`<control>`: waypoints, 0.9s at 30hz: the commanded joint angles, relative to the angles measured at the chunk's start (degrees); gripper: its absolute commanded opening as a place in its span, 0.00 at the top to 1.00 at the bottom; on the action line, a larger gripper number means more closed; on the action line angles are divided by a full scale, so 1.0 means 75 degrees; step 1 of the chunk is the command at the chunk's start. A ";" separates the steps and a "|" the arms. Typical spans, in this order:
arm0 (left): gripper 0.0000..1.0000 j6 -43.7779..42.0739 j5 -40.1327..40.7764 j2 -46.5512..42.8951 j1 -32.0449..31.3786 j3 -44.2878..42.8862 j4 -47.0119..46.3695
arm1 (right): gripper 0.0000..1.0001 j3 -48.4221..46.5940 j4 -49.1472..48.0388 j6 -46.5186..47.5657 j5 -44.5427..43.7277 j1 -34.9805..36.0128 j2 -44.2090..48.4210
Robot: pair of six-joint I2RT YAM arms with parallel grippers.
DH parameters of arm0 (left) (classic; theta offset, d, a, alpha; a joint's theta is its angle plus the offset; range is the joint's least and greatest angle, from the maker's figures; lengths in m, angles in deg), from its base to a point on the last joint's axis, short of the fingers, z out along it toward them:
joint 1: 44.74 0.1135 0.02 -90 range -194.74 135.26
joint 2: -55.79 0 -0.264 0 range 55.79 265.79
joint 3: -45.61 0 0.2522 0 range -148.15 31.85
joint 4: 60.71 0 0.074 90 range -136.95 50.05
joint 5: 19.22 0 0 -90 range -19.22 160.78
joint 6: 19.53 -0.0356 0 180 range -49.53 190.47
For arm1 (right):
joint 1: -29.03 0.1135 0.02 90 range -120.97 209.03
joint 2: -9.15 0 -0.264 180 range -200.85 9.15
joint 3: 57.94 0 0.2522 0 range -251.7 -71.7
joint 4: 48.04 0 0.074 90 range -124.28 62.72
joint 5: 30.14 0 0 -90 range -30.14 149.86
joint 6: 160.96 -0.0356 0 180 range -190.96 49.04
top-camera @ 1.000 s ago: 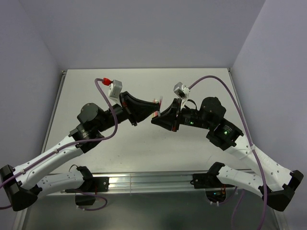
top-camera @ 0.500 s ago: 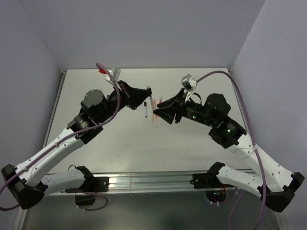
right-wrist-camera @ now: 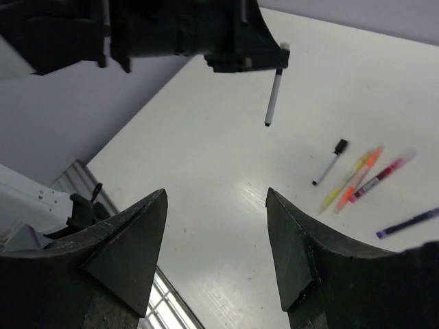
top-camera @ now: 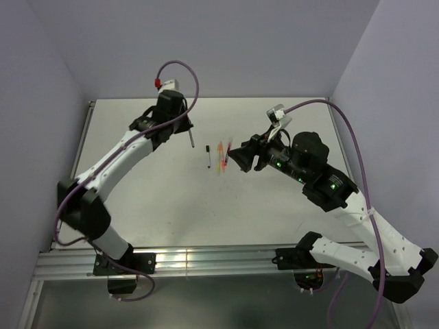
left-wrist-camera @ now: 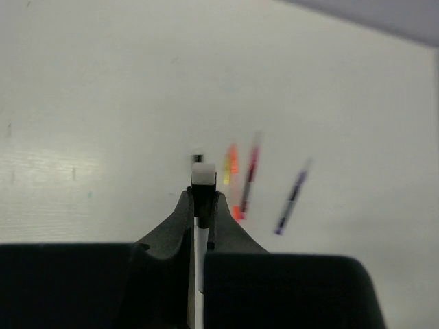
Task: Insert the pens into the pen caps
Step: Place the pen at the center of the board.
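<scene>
My left gripper (top-camera: 186, 125) is raised over the back left of the table, shut on a white pen (top-camera: 191, 138) that hangs down with its dark tip lowest. In the left wrist view, the pen's whitish end (left-wrist-camera: 204, 173) pokes out past the pinched fingers. My right gripper (top-camera: 233, 156) hovers open and empty near the table's middle. Below lie a white pen (right-wrist-camera: 328, 166) with a black cap (right-wrist-camera: 341, 146), a yellow pen (right-wrist-camera: 348, 181), an orange pen (right-wrist-camera: 361, 173), a red pen (right-wrist-camera: 384, 171) and a dark purple pen (right-wrist-camera: 409, 222). No loose pen caps show.
The white table (top-camera: 178, 205) has a raised metal edge on the left (top-camera: 81, 147) and an aluminium rail along the front (top-camera: 206, 259). Grey walls close in the back and both sides.
The grippers, which met in the middle, have parted. My left arm swung back and left, carrying the white pen. My right gripper opened and drew back to the right.
</scene>
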 commanded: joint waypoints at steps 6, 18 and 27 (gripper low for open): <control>0.99 -0.0333 0.0735 0.3453 0.0234 -0.1574 0.1557 | 0.32 -0.0398 0.0632 -0.0064 -0.0880 -0.0233 -0.0351; 0.97 -0.0368 -0.0027 0.4779 0.0258 -0.2032 0.1112 | 0.31 -0.0234 0.0562 -0.0088 -0.0833 -0.0397 -0.0257; 0.92 -0.0321 -0.0190 0.5283 0.0258 -0.2337 0.1042 | 0.31 -0.0175 0.0573 -0.0099 -0.0845 -0.0420 -0.0222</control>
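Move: My left hand already holds a capped pen. It is bound for the bare spot beside the row of finished pens, about 2 cm ahead, 2 cm right and some 25 cm below. At that same depth, the black-capped pen lies 2 cm ahead and 6 right, the orange pen 2 ahead and 11 right, and the red pen 4 ahead and 14 right. From my right hand the spot is about 20 cm ahead, 11 left and 33 below. I drop my left hand fast, some 24 cm, towards the board while reaching about 5 cm forward, tipping the fingers some 30 degrees further down so the held pen comes down just left of the black-capped one. I ease my grip very slightly at the end, the cap still between my fingers. My open, empty right hand sinks 3 cm and shifts slightly forward and right. ##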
